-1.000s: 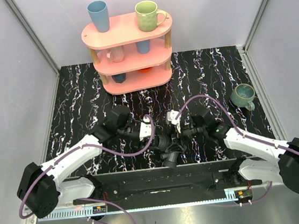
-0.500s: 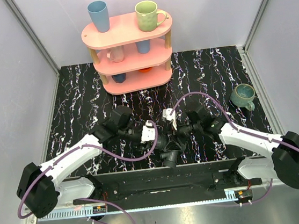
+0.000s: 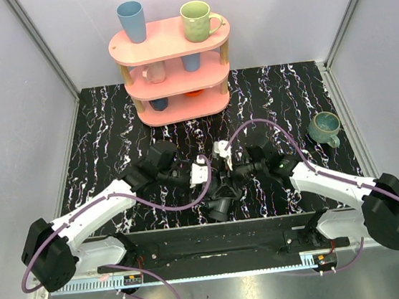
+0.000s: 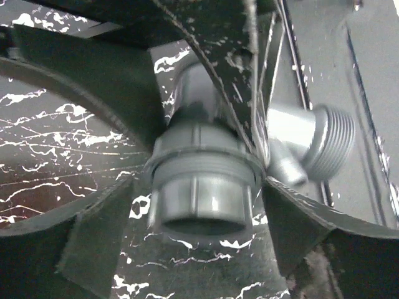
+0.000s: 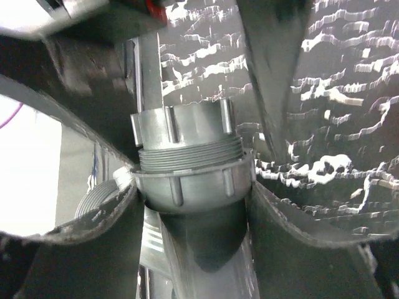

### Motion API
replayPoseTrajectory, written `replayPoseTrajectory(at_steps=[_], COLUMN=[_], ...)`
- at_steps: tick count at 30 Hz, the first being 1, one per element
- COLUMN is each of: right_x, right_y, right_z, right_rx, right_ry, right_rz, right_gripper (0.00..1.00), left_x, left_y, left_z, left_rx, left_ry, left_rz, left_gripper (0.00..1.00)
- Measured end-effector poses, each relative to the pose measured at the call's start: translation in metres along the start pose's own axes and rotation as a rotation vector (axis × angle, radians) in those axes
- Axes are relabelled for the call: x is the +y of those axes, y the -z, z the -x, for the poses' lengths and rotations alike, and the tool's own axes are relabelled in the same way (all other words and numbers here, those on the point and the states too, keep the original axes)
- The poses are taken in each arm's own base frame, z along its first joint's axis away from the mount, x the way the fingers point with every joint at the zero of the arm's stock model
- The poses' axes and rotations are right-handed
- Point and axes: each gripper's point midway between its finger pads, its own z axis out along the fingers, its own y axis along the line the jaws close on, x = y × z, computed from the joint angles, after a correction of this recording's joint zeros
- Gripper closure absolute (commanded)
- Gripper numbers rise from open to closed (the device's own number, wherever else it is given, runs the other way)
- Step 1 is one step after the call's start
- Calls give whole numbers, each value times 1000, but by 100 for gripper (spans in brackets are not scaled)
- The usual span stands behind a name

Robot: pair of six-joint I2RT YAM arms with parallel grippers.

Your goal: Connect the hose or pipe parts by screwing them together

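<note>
The black pipe parts (image 3: 220, 205) hang joined just above the marbled table, between my two grippers near its front edge. In the left wrist view a ribbed round fitting (image 4: 202, 187) sits between my left gripper's (image 4: 199, 208) fingers (image 4: 93, 240). The jaws stand open, with table showing between the left finger and the fitting. A threaded side branch (image 4: 330, 146) juts to the right. My right gripper (image 5: 190, 187) is shut on the ribbed collar (image 5: 187, 180), both fingers (image 5: 293, 237) pressed on its sides, with thread showing above it. From above, the left gripper (image 3: 203, 172) and right gripper (image 3: 229, 169) nearly meet.
A pink three-tier shelf (image 3: 173, 41) with cups and mugs stands at the back centre. A teal mug (image 3: 324, 128) sits at the right. The black base rail (image 3: 217, 240) runs along the front edge right below the pipe parts.
My left gripper's jaws have opened off the fitting. The right gripper has moved left toward the left one, and the hanging end of the pipe parts has swung slightly left.
</note>
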Motion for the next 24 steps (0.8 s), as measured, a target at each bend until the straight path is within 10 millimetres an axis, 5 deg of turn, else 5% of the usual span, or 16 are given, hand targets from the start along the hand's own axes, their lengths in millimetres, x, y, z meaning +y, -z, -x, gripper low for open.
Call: replayPoseTrajectory(at_steps=[4,14,24], right_x=[7,9,9], right_y=[-2,-2,5], right_z=[38,54,79], right_rx=[-87,-148,-228], right_ry=[84,127,198], right_rz=[37,50,15], right_gripper=[100,100,100], left_x=[8,13,20], left_y=[4,22,49], left_z=[12,24,31], left_rx=[-16,-17,15], left_ry=[-5,-15,233], left_rz=[39,122,281], left_gripper=[9,5,1])
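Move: The hose's ribbed end nut sits at the left fingertips, about 2 cm right of the left hand point and 1 cm below; from the right hand, which already grips the hose just behind the nut, the nut is some 3 cm left and 1 cm up. The threaded elbow end hangs roughly 7 cm back from the left hand, 3 cm right and 5 cm below. Right hand lifts the gripped hose about 7 cm; left rises alongside, opening wider, turning 20 degrees counter-clockwise. ##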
